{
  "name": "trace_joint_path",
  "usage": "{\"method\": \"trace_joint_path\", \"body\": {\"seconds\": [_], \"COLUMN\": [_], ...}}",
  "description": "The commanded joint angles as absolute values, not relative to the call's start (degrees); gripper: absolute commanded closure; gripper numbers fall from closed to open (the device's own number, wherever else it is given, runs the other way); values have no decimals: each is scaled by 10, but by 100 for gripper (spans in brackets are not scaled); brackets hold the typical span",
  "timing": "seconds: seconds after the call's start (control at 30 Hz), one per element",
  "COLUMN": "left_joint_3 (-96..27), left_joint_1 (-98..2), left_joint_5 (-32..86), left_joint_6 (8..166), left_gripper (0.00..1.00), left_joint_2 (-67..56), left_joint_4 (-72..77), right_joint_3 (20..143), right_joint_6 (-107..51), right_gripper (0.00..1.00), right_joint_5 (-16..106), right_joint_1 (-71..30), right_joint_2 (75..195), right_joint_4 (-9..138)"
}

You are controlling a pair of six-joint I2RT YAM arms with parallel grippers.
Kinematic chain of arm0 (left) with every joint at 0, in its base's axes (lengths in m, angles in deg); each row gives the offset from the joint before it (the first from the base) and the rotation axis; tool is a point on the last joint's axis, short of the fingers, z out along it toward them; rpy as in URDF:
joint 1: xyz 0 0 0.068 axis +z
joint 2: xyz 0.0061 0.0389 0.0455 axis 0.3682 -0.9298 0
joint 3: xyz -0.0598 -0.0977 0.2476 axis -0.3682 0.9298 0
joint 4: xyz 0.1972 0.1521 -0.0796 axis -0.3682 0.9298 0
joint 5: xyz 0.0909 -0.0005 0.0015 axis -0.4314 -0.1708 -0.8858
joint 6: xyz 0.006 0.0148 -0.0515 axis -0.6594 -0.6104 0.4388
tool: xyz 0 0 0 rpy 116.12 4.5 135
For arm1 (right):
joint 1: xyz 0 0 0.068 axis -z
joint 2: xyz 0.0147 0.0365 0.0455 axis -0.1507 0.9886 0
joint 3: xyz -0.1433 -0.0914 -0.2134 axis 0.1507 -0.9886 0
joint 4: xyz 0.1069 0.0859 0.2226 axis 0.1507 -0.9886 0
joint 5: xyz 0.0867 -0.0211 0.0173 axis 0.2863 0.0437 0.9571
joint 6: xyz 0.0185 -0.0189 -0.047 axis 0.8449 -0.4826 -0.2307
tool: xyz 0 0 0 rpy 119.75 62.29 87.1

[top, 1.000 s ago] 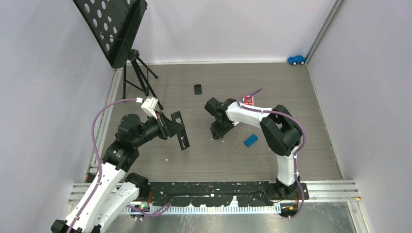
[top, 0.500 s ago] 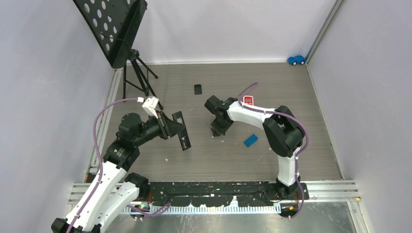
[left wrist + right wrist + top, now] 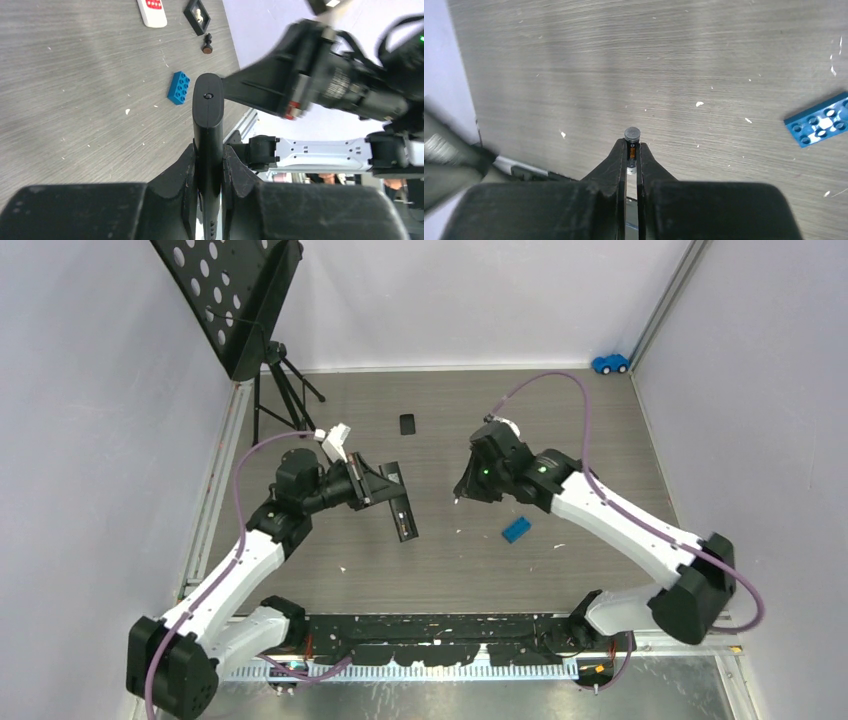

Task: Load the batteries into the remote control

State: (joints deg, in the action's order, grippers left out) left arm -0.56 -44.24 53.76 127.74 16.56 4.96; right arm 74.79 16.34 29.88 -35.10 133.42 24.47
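Observation:
My left gripper [image 3: 375,483] is shut on a long black remote control [image 3: 402,508] and holds it above the table, its free end pointing toward the front. In the left wrist view the remote [image 3: 208,107] stands edge-on between the fingers [image 3: 186,165]. My right gripper [image 3: 463,492] is shut on a small dark battery with an orange mark [image 3: 632,141], raised above the table a little to the right of the remote. The battery's round end sticks out past the fingertips [image 3: 618,152]. No other batteries show.
A blue brick [image 3: 516,529] lies on the table under the right arm. A small black flat piece [image 3: 407,424] lies farther back. A white remote with red buttons [image 3: 152,10] and a small black frame [image 3: 196,15] lie beyond. A music stand [image 3: 235,300] stands back left, a blue toy car [image 3: 611,363] back right.
My right gripper has lifted off the table with the battery and the arm has swung out to the right. My left gripper has carried the remote to the right, toward the middle.

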Motion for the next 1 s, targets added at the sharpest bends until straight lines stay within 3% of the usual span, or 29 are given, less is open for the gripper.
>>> {"method": "trace_joint_path", "body": {"seconds": [0.0,0.2,0.53,0.97], "left_joint_3": [-12,-19,-23,-2], "left_joint_1": [-443,-443,-443,-443], "left_joint_5": [569,587,620,629], "left_joint_6": [1333,1347,1372,1401], "left_gripper": [100,100,100,100], "left_joint_2": [115,65,42,43], "left_joint_4": [-26,-41,-63,-101], "right_joint_3": [745,767,875,899], "right_joint_6": [45,0,-41,-44], "right_gripper": [98,93,93,90], "right_joint_5": [371,496,419,395], "right_joint_1": [-353,-372,-467,-487], "right_joint_2": [1263,1230,1313,1365], "right_joint_4": [256,271,187,177]}}
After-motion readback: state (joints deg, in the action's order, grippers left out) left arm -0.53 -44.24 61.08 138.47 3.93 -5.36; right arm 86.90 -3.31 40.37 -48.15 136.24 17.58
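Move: The right hand holds a battery; the open battery bay at the near end of the remote lies some 7 cm back, 10 cm to its left and about 2 cm higher. The left gripper's fingers, gripping the remote farther out, are about 12 cm left, 1 cm ahead and 3 cm above; the blue brick lies 14 cm right, 2 cm back and 15 cm below. For the left hand, the held battery is roughly 12 cm to its right, 1 cm back and 3 cm below. Still pinching the battery, the right hand swings back about 8 cm and left towards the remote's bay, rising some 7 cm before dipping nearly 3 over it, its wrist turning about 35 degrees counter-clockwise. The left hand keeps its grip and presents the remote: down and a little right and forward, tipping its far end down, then easing slightly up. ##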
